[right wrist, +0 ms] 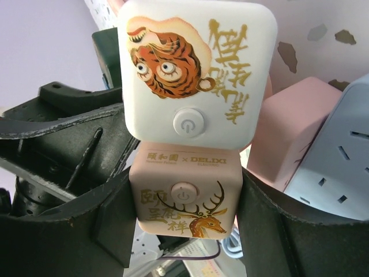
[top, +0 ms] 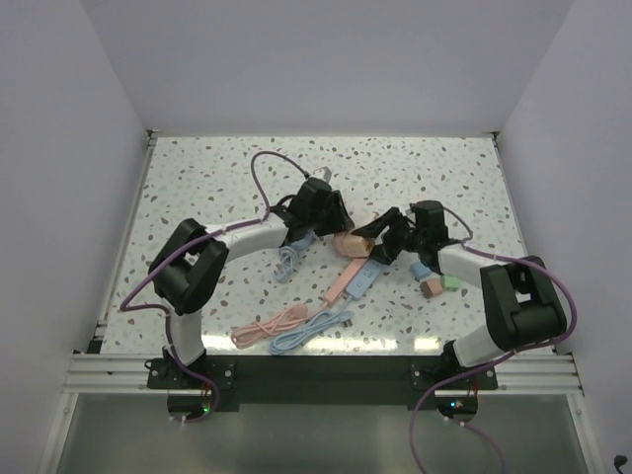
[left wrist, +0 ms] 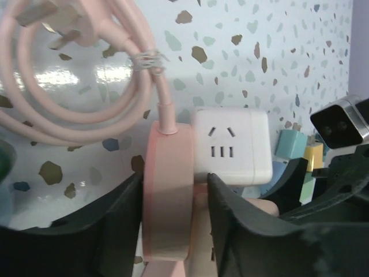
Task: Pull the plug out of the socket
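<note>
My left gripper (top: 332, 219) is closing above a pink power strip with a pink cable rising from its top. In the left wrist view (left wrist: 173, 182) a white cube socket (left wrist: 232, 144) sits tight against the strip's right side. My right gripper (top: 389, 240) is shut on a pink cube socket with a gold deer print (right wrist: 183, 202), seen between its fingers in the right wrist view (right wrist: 184, 199). A white cube with a tiger print (right wrist: 193, 69) sits joined on top of it. The two grippers face each other over the table's middle, with the pink cube (top: 348, 243) between them.
A pink power strip (top: 343, 281) and a pale blue one (top: 363, 278) lie just in front of the grippers. Pink (top: 269, 326) and blue (top: 311, 331) cables lie near the front edge. Small coloured cubes (top: 434, 284) sit by the right arm. A coiled pink cable (left wrist: 86, 98) lies at the front.
</note>
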`<act>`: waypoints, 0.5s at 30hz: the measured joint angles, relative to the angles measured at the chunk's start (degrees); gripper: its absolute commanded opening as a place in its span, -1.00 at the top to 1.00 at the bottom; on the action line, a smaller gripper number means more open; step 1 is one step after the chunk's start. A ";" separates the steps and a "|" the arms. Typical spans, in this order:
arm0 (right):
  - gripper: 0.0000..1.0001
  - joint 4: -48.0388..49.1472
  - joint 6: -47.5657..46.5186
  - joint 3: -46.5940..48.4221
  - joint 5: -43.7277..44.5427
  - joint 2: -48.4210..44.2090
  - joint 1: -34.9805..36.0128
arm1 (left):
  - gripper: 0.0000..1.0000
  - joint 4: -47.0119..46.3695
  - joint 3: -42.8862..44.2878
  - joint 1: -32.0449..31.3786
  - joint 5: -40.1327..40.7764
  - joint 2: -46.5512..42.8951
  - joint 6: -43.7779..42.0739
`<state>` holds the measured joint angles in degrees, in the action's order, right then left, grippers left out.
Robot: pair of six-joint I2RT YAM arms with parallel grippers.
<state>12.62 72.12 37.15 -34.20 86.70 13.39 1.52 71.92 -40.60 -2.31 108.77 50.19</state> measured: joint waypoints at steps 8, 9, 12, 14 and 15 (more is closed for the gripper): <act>1.00 1.49 2.69 -0.26 0.17 -0.07 -0.17 | 0.99 -0.66 -0.04 -0.17 1.95 0.02 -0.39; 1.00 1.27 2.60 -0.26 0.17 -0.09 -0.17 | 1.00 -0.59 -0.07 -0.20 1.97 0.02 -0.44; 1.00 -1.62 1.55 0.70 0.04 -0.22 -0.17 | 1.00 -0.26 -0.20 -0.37 2.36 0.02 -0.50; 1.00 -5.92 -0.61 2.05 0.22 -0.92 -0.22 | 1.00 0.00 -0.26 -0.61 2.71 0.02 -0.50; 1.00 -8.31 -1.95 2.71 0.44 -1.68 -0.37 | 1.00 0.04 -0.31 -0.72 2.78 0.02 -0.50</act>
<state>4.32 70.17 39.86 -33.76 85.01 13.02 1.56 71.61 -41.32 0.47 108.79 49.69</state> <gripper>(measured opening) 0.632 0.397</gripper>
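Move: The pink socket lies between the left hand's still-open fingers, its middle some 1 cm ahead. The white tiger plug sits about 5 cm ahead and 4 cm to the right, and the pink deer plug about 2 cm back and 5 cm to the right. From the right hand, which already holds the deer plug, the socket's middle is about 3 cm ahead and 5 cm to the left. The blue power strip lies about 9 cm back of the right hand and 8 cm lower. Keep the left gripper where it is, drifting no more than about half a centimetre, and close its fingers by roughly a third of their gap until they pinch the pink socket's body from both sides. With the right gripper keep hold of the deer plug: ease about half a centimetre forward, then draw back and slightly right by just under 1 cm, rocking only a few degrees. ##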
